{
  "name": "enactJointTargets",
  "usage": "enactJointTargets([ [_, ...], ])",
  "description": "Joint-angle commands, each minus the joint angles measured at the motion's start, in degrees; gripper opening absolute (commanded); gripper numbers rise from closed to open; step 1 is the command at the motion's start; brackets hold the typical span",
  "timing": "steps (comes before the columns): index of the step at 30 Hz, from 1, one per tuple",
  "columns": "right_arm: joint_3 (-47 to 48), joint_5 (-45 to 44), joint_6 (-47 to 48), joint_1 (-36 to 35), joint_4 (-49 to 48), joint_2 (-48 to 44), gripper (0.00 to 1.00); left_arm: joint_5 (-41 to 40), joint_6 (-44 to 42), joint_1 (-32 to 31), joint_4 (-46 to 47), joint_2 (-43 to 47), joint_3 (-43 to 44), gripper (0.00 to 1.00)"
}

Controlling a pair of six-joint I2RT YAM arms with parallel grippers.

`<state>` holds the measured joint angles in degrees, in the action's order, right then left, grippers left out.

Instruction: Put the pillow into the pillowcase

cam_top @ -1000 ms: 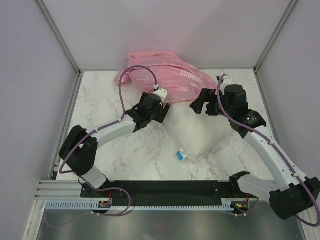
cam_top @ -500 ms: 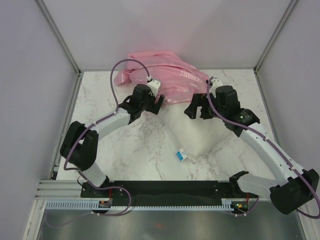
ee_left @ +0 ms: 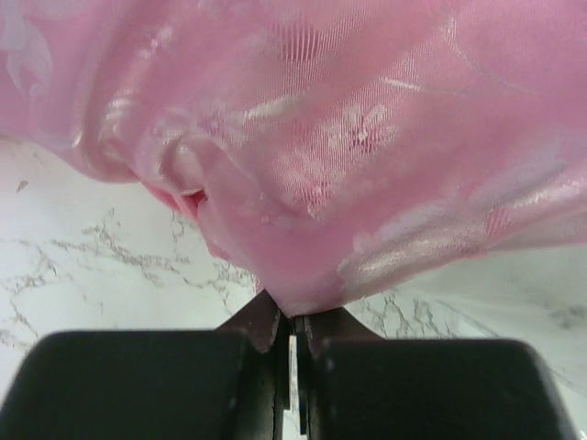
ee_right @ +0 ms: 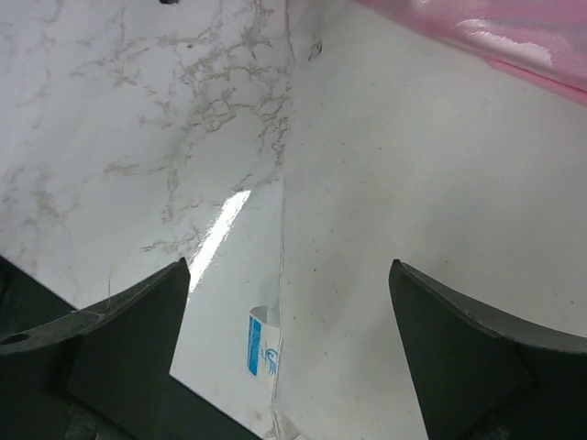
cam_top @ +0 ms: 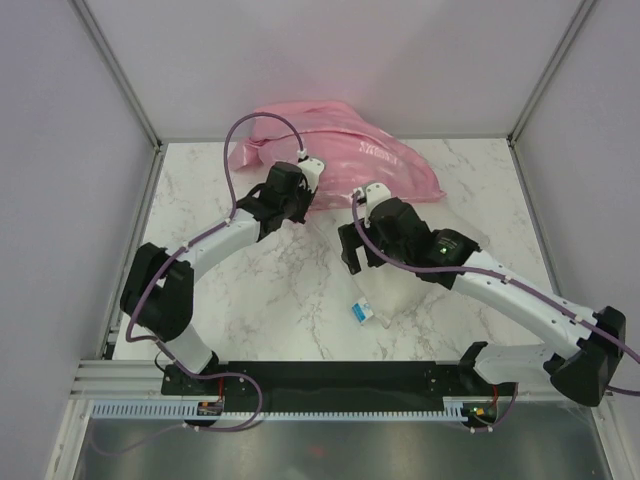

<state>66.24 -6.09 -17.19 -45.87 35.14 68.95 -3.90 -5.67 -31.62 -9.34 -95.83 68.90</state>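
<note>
The pink satin pillowcase (cam_top: pixel 375 162) lies bunched at the back of the table. My left gripper (cam_top: pixel 308 198) is at its near left edge; in the left wrist view it (ee_left: pixel 298 316) is shut on a pinched fold of the pillowcase (ee_left: pixel 348 156). The white pillow (cam_top: pixel 405 292) lies in front of the pillowcase, partly under the right arm, with its blue-and-white tag (cam_top: pixel 362 312) at the near edge. My right gripper (cam_top: pixel 351 252) hovers open over the pillow's left edge. In the right wrist view the wide-apart gripper (ee_right: pixel 289 266) frames the pillow (ee_right: pixel 422 183) and its tag (ee_right: pixel 264 344).
The marble table (cam_top: pixel 250 300) is walled by grey panels at the left, back and right. A black base rail (cam_top: pixel 340 378) runs along the near edge. The left arm's purple cable (cam_top: pixel 240 135) loops above the pillowcase.
My left gripper has moved back to the pillowcase's edge and shut on it. The right arm has swung left and nearer, over the pillow's left edge, still open.
</note>
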Motion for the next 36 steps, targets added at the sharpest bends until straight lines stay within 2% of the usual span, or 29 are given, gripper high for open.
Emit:
enactJointTargets([
  [1,-2.94,-16.55,2.33,-4.23,-3.13,4.07,0.98,1.96,3.11,-0.02,-4.44,6.44,1.50,0.02],
  [6,-3.40,-23.17,4.88,-4.93,-11.75,12.33,0.98,11.53,9.00,-0.46,-9.28,12.94,2.11,0.02],
  [9,-1.38,-31.59,4.01,-4.93,-14.65,19.98,0.98,19.26,13.31,-0.46,-10.87,15.23,2.11,0.02],
  [11,-1.46,-36.25,2.69,-4.93,-20.16,23.42,0.91,24.96,16.91,-0.46,-10.78,15.85,1.59,0.02],
  [12,-1.55,-37.06,2.08,-4.93,-22.11,24.03,0.73,26.56,19.01,-0.55,-10.78,16.20,1.50,0.02],
  [14,-1.55,-37.33,0.85,-4.76,-28.33,25.01,0.46,31.22,20.69,-0.64,-10.17,16.82,1.23,0.02],
  [15,-1.72,-36.72,0.49,-4.67,-30.46,24.83,0.19,32.71,22.18,-0.64,-9.21,16.99,1.23,0.02],
  [17,-1.20,-32.87,-0.90,-4.14,-34.58,24.05,0.00,36.49,23.24,-0.73,-9.20,17.43,1.75,0.02],
  [20,-1.72,-26.62,-3.28,-2.75,-40.91,19.13,0.00,40.01,24.92,-0.64,-9.73,19.01,3.33,0.02],
  [23,-0.94,-19.51,-6.54,-0.63,-43.13,13.42,0.00,44.06,27.37,-0.64,-10.17,21.29,6.32,0.02],
  [27,3.70,-10.29,-7.41,2.62,-42.87,6.04,0.00,49.07,32.46,-0.73,-10.26,22.36,12.47,0.02],
  [28,4.85,-4.26,-7.94,3.41,-42.43,5.41,0.00,50.47,33.61,-0.90,-10.08,22.18,15.44,0.02],
  [30,7.66,1.49,-8.99,4.99,-41.03,4.18,0.00,51.01,36.94,-1.60,-9.82,21.22,18.62,0.02],
  [34,8.12,11.17,-13.72,5.09,-42.16,3.82,0.00,51.10,43.45,-6.60,-6.49,17.88,27.40,0.02],
  [36,5.85,16.62,-17.07,5.17,-46.81,4.87,0.00,51.01,48.35,-10.28,-2.63,14.64,29.79,0.02],
])
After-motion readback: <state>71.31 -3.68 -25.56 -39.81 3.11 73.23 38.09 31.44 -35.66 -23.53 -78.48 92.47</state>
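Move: The right hand, open, goes for the pillow's left edge: the spot to pinch is about 8 cm ahead of it, 1 cm to its right and 12 cm below. The pillowcase's bulk lies some 30 cm ahead and the blue label roughly 6 cm back and 5 cm to the right, down near the table. From the left hand, already shut on the pillowcase, that pillow edge is about 8 cm back, 11 cm to the right and slightly lower. Down and forward goes the right hand, about 11 and 8 cm, until its fingers close and pinch the pillow's edge; holding that, it climbs about 25 cm, drifting left and rolling its left side up. The left hand keeps its pinch on the pillowcase while it hauls the cloth back and then steeply up, ending some 28 cm higher and slightly right, rolling its left side down by about 50 degrees. ##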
